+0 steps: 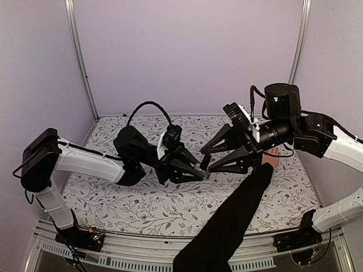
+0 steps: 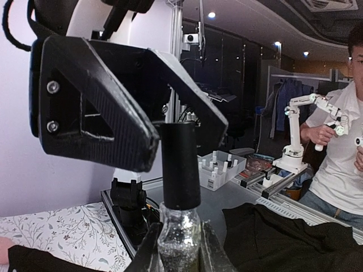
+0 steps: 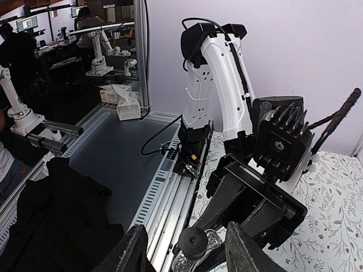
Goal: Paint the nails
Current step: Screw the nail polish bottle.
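Note:
A small glitter-filled bottle [image 2: 178, 238] with a tall black cap [image 2: 180, 164] stands upright in my left gripper [image 2: 178, 252], which is shut on its glass body. In the top view the left gripper [image 1: 197, 170] and right gripper [image 1: 211, 161] meet tip to tip over the table's middle. My right gripper [image 3: 190, 256] is open, one finger on each side of the cap [image 3: 194, 243] with a gap on both sides. A bare hand [image 1: 272, 159] with a long black sleeve [image 1: 232, 221] lies under the right arm. Its nails are hidden.
The floral tabletop [image 1: 142, 204] is bounded by a metal rail [image 1: 142, 243] at the near edge and upright posts [image 1: 82, 62] at the back corners. Off the table there is a white box of small bottles [image 2: 220, 168] and black cloth [image 2: 289, 232].

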{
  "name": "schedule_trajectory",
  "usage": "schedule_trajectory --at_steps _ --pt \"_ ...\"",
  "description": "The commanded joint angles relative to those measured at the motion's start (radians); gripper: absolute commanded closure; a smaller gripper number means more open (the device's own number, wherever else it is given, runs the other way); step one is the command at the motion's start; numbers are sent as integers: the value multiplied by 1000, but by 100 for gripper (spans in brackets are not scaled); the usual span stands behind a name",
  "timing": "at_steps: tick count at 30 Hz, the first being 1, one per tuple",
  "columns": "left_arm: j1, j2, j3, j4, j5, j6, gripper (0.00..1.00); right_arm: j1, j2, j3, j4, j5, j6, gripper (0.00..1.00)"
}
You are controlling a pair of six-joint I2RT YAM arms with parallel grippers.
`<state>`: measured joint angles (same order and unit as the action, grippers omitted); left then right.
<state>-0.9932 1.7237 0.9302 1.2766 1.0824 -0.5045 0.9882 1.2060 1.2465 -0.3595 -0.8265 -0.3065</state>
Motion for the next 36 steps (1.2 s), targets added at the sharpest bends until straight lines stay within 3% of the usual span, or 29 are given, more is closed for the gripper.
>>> schedule_trajectory --at_steps 1,11,19,36 --pt "10 21 28 91 24 -50 100 6 20 23 -14 -56 -20 53" --pt "10 33 27 110 4 -54 100 6 31 12 10 -68 -10 64" --pt "14 22 11 117 -38 -41 100 6 42 3 5 -63 -8 84" --pt "32 -73 -40 22 -223 81 100 6 37 -54 1 27 14 93"
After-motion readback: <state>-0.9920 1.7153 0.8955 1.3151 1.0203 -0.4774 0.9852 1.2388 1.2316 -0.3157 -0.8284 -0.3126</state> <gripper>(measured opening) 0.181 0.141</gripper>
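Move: The black cap of the nail polish bottle stands between the right hand's open fingers, level with the hand forward and back, about 1 cm to its left and 2 cm below. The glass body is some 5 cm below the right hand and 2 cm to its left. The left hand already grips that body, its middle about 1 cm above the hand, straight over the fingers, with the cap's middle about 4 cm above them. The right hand eases about 1 cm to its left and 1 cm down around the nail polish cap, fingers pointing left, while they close from half open until they pinch the cap's upper part from both sides, the wrist turning hardly at all. The left hand keeps its grip on the glass and holds nearly still below, then near the end both hands creep about half a centimetre forward together, the left one starting to turn counter-clockwise by some 5 degrees while the right keeps its pinch. ##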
